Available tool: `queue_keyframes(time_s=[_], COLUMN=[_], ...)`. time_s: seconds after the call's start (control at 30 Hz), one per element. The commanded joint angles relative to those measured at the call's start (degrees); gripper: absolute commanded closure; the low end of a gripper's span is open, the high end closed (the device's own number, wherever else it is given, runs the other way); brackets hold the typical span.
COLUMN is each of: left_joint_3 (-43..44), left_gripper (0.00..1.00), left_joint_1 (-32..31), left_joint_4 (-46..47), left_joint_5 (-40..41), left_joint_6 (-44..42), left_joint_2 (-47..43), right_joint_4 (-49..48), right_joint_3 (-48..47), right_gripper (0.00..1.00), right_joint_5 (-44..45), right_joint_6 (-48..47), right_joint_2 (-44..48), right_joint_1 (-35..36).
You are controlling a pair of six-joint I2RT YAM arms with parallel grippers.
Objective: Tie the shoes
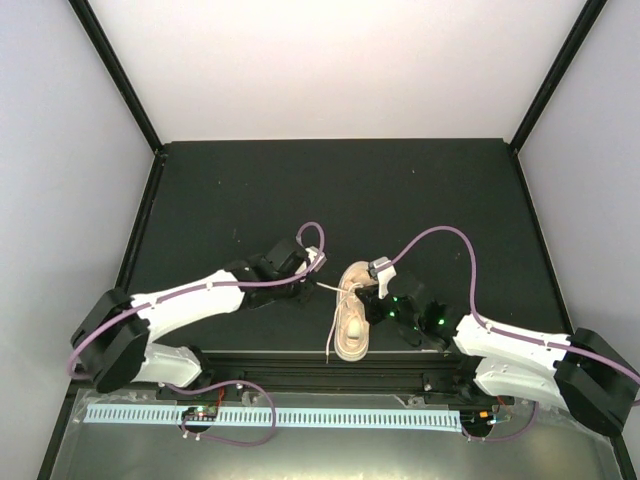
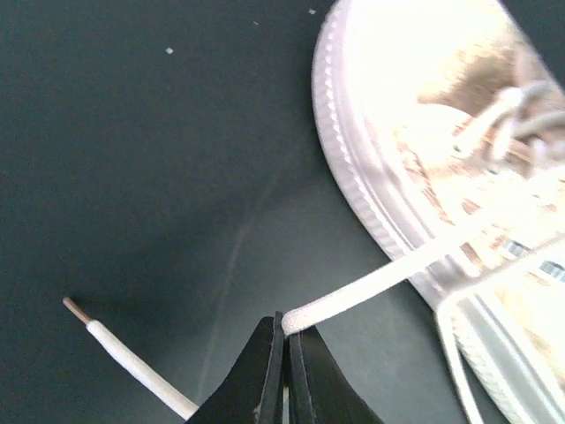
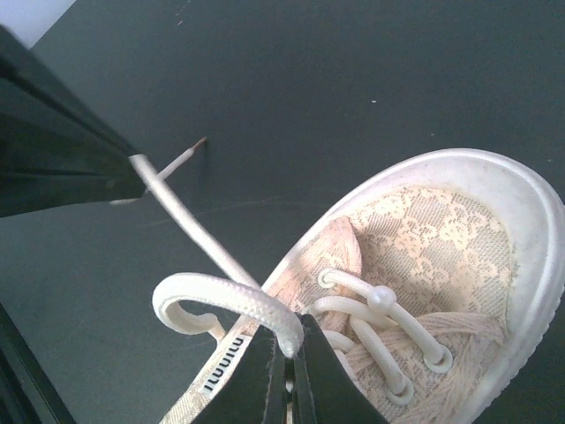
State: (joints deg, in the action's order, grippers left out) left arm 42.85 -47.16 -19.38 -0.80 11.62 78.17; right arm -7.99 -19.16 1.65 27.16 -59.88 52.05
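The pale beige-pink sneaker (image 1: 352,315) lies on the black table between my arms, toe pointing away. My left gripper (image 1: 313,283) is shut on a cream-white lace (image 2: 371,287) pulled taut to the shoe's left; its free tip (image 2: 78,311) lies on the table. The shoe (image 2: 441,150) fills the upper right of the left wrist view. My right gripper (image 1: 372,290) is over the shoe's top, shut on a loop of the other lace (image 3: 229,300). In the right wrist view (image 3: 290,349) the shoe's lace pattern and eyelets (image 3: 424,265) show, and the left gripper's finger (image 3: 53,159) holds the taut lace.
A loose lace end (image 1: 329,335) trails along the shoe's left side toward the near edge. The black table (image 1: 250,190) is bordered by white walls. A black rail (image 1: 320,365) and a perforated white strip (image 1: 280,417) run along the front.
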Motion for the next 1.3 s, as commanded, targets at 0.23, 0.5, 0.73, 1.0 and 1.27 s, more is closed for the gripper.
queue_keyframes(time_s=[0.23, 0.5, 0.73, 1.0, 1.27], left_joint_3=[3.6, 10.6, 8.6, 1.5, 4.5], left_gripper=[0.99, 0.88, 0.53, 0.45, 0.47], left_joint_1=[-9.0, -18.9, -18.0, -8.8, -3.3], left_joint_4=[-5.7, 3.8, -0.9, 1.8, 10.0], left_joint_5=[-25.0, -28.3, -20.1, -16.1, -19.2], left_joint_6=[23.7, 29.8, 26.4, 25.3, 25.0], left_joint_2=[-12.0, 1.3, -2.3, -13.0, -7.1], right_joint_4=[-0.2, 0.0, -0.3, -2.0, -2.9], right_joint_3=[-2.0, -2.2, -1.4, -0.5, 0.0], right_gripper=[0.98, 0.98, 0.98, 0.98, 0.98], right_joint_5=[3.8, 3.7, 3.8, 2.2, 0.4], right_joint_6=[0.0, 0.1, 0.7, 0.3, -0.1], right_joint_2=[1.0, 0.5, 1.7, 2.2, 1.8], right_joint_1=[0.0, 0.0, 0.0, 0.0, -0.1])
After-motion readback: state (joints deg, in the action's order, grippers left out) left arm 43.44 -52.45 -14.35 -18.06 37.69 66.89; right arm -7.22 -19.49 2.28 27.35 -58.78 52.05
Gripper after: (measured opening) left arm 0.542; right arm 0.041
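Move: Some 10 cm to the left hand's right and 2 cm back, roughly level with it, is the lace loop pinched by the right hand, about 1 cm to the left of those fingertips. The shoe's heel opening, where the held lace is taken, lies about 11 cm back and 9 cm right of the left hand, 4 cm lower; the loose lace tail is 12 cm back, 4 cm right and 7 cm below. Swinging back about 14 cm, right 12 cm and upward, the left hand carries its pinched lace over the shoe's heel end, dips slightly and opens to let go. It then returns forward and left some 10 cm towards the loop, about half open, fingers tilted roughly 30 degrees to point more rightward. The right hand stays put, still pinching the loop. ##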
